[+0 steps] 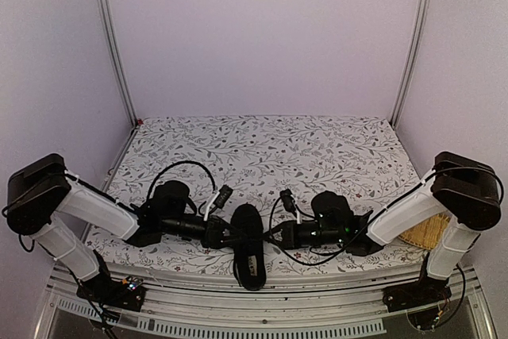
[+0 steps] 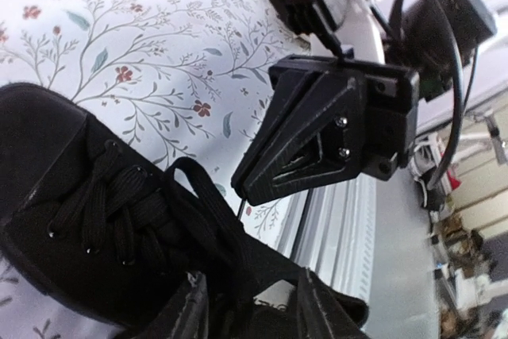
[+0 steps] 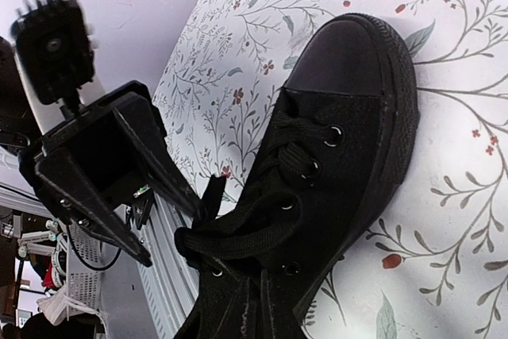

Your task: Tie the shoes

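The black shoe lies at the near middle of the table, toe pointing away from the arms, and also shows in the left wrist view and the right wrist view. My left gripper is low at its left side. Its jaws are open, and a lace loop runs down between them. My right gripper is at the shoe's right side, shut over the lacing. From the left wrist its tip is closed, with a thin dark strand below it. I cannot tell whether it pinches that strand.
A floral cloth covers the table. A metal rail runs along the near edge just behind the shoe's heel. A woven straw-coloured object sits behind the right arm. Frame posts stand at the back corners.
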### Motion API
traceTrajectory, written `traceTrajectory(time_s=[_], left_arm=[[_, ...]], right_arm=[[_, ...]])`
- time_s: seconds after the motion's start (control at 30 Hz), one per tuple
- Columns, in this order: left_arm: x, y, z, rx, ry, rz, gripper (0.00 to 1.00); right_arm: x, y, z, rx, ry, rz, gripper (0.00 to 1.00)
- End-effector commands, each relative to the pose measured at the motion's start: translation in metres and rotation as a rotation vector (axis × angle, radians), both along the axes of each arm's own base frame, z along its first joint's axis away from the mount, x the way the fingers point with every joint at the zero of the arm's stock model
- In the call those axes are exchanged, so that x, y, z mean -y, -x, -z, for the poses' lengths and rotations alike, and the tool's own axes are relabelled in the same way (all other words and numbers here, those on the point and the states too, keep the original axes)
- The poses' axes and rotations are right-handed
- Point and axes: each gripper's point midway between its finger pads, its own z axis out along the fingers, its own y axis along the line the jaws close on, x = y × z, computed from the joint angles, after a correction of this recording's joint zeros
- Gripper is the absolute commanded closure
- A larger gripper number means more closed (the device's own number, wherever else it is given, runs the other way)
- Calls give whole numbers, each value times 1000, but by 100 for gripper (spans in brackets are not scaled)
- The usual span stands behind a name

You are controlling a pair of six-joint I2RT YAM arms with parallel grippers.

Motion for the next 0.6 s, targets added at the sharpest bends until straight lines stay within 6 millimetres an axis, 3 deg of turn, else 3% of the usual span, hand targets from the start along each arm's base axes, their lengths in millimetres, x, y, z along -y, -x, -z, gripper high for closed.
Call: traceTrajectory(time_s=[0.0, 0.17, 0.57], left_arm=[[-10, -6, -4, 33, -14, -57, 55], [-21, -4, 2, 20, -36, -92, 47], [-43, -16, 24, -113, -83, -297, 48]], right_arm=[[10, -5, -7, 15, -13, 58, 98], [18, -6, -4, 2, -6, 89, 98], [40, -7, 6, -31, 47, 173, 98]])
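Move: The lace knot on the shoe sits about 3 cm to the right of the left hand, level fore and aft and roughly 2 cm below. From the right hand, which still grips a lace end, the knot is some 4 cm left and 1 cm lower. The toe cap lies about 7 cm ahead of the knot and a couple of centimetres lower. Right hand pulls its gripped lace 3 cm right; left opens wider, moving about 4 cm left, then down. ##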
